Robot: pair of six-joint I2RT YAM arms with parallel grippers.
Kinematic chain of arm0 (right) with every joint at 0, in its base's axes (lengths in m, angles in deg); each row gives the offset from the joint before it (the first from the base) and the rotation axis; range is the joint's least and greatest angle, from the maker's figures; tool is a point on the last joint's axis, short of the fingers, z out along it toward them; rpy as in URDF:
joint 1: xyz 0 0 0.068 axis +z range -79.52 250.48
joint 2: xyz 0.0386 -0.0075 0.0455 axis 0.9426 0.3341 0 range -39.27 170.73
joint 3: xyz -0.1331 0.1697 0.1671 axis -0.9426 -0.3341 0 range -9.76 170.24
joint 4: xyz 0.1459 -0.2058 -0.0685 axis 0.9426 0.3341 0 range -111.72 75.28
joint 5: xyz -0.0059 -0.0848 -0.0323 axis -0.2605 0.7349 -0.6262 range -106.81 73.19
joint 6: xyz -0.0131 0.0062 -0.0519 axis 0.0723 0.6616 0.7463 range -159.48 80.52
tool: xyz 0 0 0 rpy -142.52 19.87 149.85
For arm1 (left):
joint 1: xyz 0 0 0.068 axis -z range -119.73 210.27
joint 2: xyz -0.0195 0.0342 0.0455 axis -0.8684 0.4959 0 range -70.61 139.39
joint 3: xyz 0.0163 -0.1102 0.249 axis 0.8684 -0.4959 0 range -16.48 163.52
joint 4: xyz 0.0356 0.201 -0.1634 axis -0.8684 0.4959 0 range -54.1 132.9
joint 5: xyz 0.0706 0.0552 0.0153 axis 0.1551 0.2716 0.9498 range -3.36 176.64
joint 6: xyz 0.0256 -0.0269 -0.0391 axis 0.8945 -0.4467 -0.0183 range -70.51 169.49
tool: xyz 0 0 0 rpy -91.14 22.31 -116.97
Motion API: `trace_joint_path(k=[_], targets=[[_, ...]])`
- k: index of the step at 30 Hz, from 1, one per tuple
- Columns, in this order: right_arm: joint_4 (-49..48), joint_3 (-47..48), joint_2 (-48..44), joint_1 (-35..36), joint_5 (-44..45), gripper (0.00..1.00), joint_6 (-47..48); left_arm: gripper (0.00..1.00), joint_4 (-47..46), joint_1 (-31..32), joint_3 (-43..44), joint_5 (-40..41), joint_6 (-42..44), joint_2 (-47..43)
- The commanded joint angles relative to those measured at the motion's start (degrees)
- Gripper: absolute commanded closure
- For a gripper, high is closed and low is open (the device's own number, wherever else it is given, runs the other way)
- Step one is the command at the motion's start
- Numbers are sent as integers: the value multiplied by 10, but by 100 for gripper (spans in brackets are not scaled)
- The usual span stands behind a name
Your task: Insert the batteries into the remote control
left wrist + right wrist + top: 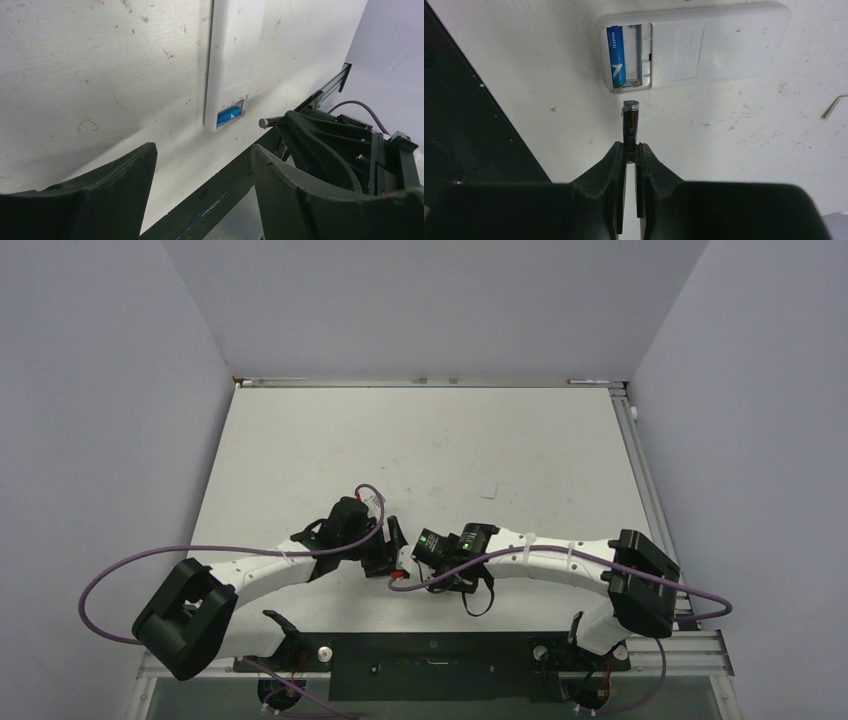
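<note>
The white remote control (704,45) lies back up on the table, its battery bay uncovered at one end. A blue battery (616,55) sits in one slot; the slot beside it is bare. My right gripper (630,150) is shut on the dark battery (630,125), whose metal tip points at the bay's edge, a short gap away. The left wrist view shows the same remote control (235,55), the blue battery (227,116) and the dark battery (272,121) just off the bay. My left gripper (203,147) is open and holds nothing, near the remote's end.
The black mounting rail (225,195) runs along the table's near edge, close below the remote. A small pale angled piece (834,106) lies on the table off the remote's far end. In the top view both arms meet near the table's front middle (405,555).
</note>
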Motion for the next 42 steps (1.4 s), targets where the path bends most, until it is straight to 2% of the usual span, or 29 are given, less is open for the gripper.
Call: trace_joint_path(k=[1, 8, 21, 34, 42], targets=[[-3, 27, 19, 5, 13, 91, 8, 34, -13, 3, 4, -9, 2, -21], [-18, 32, 38, 5, 14, 91, 6, 34, 23, -7, -1, 17, 8, -39], [-37, 42, 74, 4, 10, 91, 17, 33, 94, -99, -32, 34, 17, -125], [-47, 50, 94, 3, 13, 91, 17, 33, 97, -109, -34, 25, 23, -132], [-47, 65, 109, 4, 15, 87, 15, 33, 90, -109, -38, 19, 23, -130]])
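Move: The right hand, pinching the black battery by one end, has the empty slot in the remote control about 4 cm to its left, 2 cm ahead and 4 cm below. The blue battery lies in the same compartment, about 1 cm nearer the robot than that slot and 1 cm farther left. The remote's middle is some 6 cm ahead and 1 cm left of the hand. From the left hand, the slot is about 7 cm right, 3 cm back and 5 cm below. The black battery's free end meets the remote's empty slot beside the blue battery as the right hand sinks about 3 cm, drawing left and a little forward; it then slides on left at that height, its squeeze easing at the last. Meanwhile the open left hand, after a slight dip, backs off some 6 cm to its left and a little forward, turning slightly counter-clockwise. ##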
